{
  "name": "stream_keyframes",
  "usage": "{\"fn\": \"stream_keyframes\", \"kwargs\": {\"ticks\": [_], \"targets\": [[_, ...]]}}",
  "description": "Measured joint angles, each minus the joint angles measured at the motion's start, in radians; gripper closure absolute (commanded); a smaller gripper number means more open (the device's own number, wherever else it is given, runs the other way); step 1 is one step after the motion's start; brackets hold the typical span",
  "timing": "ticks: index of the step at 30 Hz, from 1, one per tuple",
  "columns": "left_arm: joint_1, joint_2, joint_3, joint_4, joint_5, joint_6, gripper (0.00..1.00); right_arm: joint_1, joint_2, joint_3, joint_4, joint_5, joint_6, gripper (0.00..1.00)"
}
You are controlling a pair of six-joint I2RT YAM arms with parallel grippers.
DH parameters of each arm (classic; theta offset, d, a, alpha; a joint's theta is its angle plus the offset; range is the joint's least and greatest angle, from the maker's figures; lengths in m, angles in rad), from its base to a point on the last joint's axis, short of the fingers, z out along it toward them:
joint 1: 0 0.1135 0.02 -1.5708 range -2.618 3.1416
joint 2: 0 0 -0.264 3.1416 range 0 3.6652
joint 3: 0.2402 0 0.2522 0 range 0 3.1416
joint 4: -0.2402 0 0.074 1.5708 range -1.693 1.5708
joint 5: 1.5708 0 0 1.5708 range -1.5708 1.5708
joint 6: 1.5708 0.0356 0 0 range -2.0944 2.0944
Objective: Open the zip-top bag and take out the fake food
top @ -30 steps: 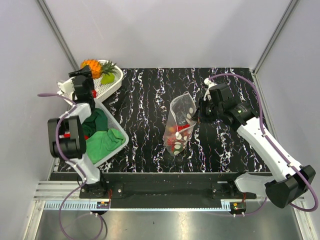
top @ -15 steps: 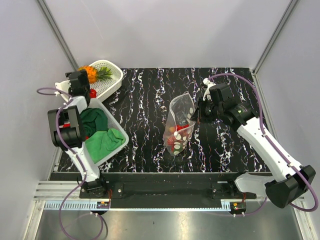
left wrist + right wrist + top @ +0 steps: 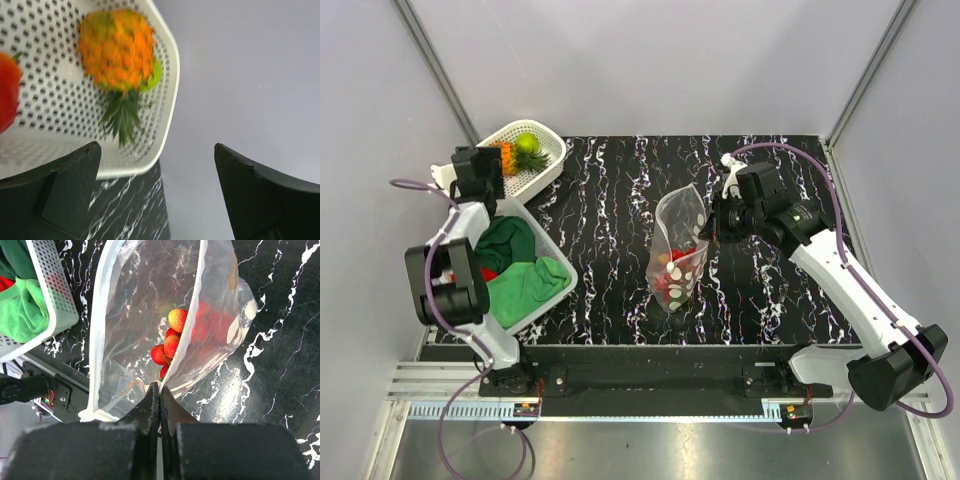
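Observation:
The zip-top bag (image 3: 678, 238) stands tilted at the middle of the black marble table, clear with white dots, its mouth open (image 3: 150, 300). Fake food, several red berry-like pieces (image 3: 171, 342), lies at its bottom (image 3: 670, 275). My right gripper (image 3: 159, 386) is shut on the bag's white zip rim, to the bag's right in the top view (image 3: 713, 232). My left gripper (image 3: 156, 146) is open and empty beside the small white basket (image 3: 170, 95) at the back left. In that basket lie an orange pineapple (image 3: 117, 50), a red piece (image 3: 7, 92) and a green fruit (image 3: 527, 144).
A larger white perforated basket (image 3: 554, 248) with green cloths (image 3: 525, 280) and a bit of red cloth stands at the left, under my left arm. Grey walls close in the table at the back and both sides.
My left gripper has opened wider and drawn back from the pineapple, which now lies free in the small basket. My right gripper has kept its hold on the bag.

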Motion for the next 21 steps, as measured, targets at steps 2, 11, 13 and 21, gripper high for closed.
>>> {"fn": "stream_keyframes", "kwargs": {"ticks": [2, 11, 13, 21], "targets": [[-0.037, -0.08, -0.07, -0.019, 0.043, 0.008, 0.18, 0.0, 0.0, 0.0, 0.0, 0.0, -0.005, 1.0], [-0.454, -0.324, -0.034, -0.22, 0.207, 0.214, 0.44, 0.0, 0.038, 0.051, -0.024, -0.029, -0.045, 1.0], [-0.567, -0.346, 0.059, -0.288, 0.21, 0.311, 0.47, 0.0, 0.063, 0.071, -0.022, -0.054, -0.052, 1.0], [-0.883, -0.349, 0.335, -0.479, 0.199, 0.593, 0.61, 0.039, 0.153, 0.139, -0.006, -0.172, -0.055, 1.0]]}}
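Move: The red fruit in the bag, the left hand's next aim, lies about 46 cm to its right, 20 cm back and 13 cm lower. Pineapple and tomato already sit in the basket, both some 6 cm to this hand's right and 14 cm below, the pineapple 3 cm ahead, the tomato 4 cm back. The right hand pinches the bag's rim; the red fruit lies 8 cm left, 3 cm ahead and 17 cm below it. Rightward and back, in a fast arc that climbs some 20 cm, the empty left hand leaves the basket and swings about 40 cm across towards the bag, turning clockwise roughly 70 degrees and tilting up while its fingers narrow to about half open. The right hand keeps its pinch on the rim and late on draws it nearly 5 cm left, turning slightly counter-clockwise. ##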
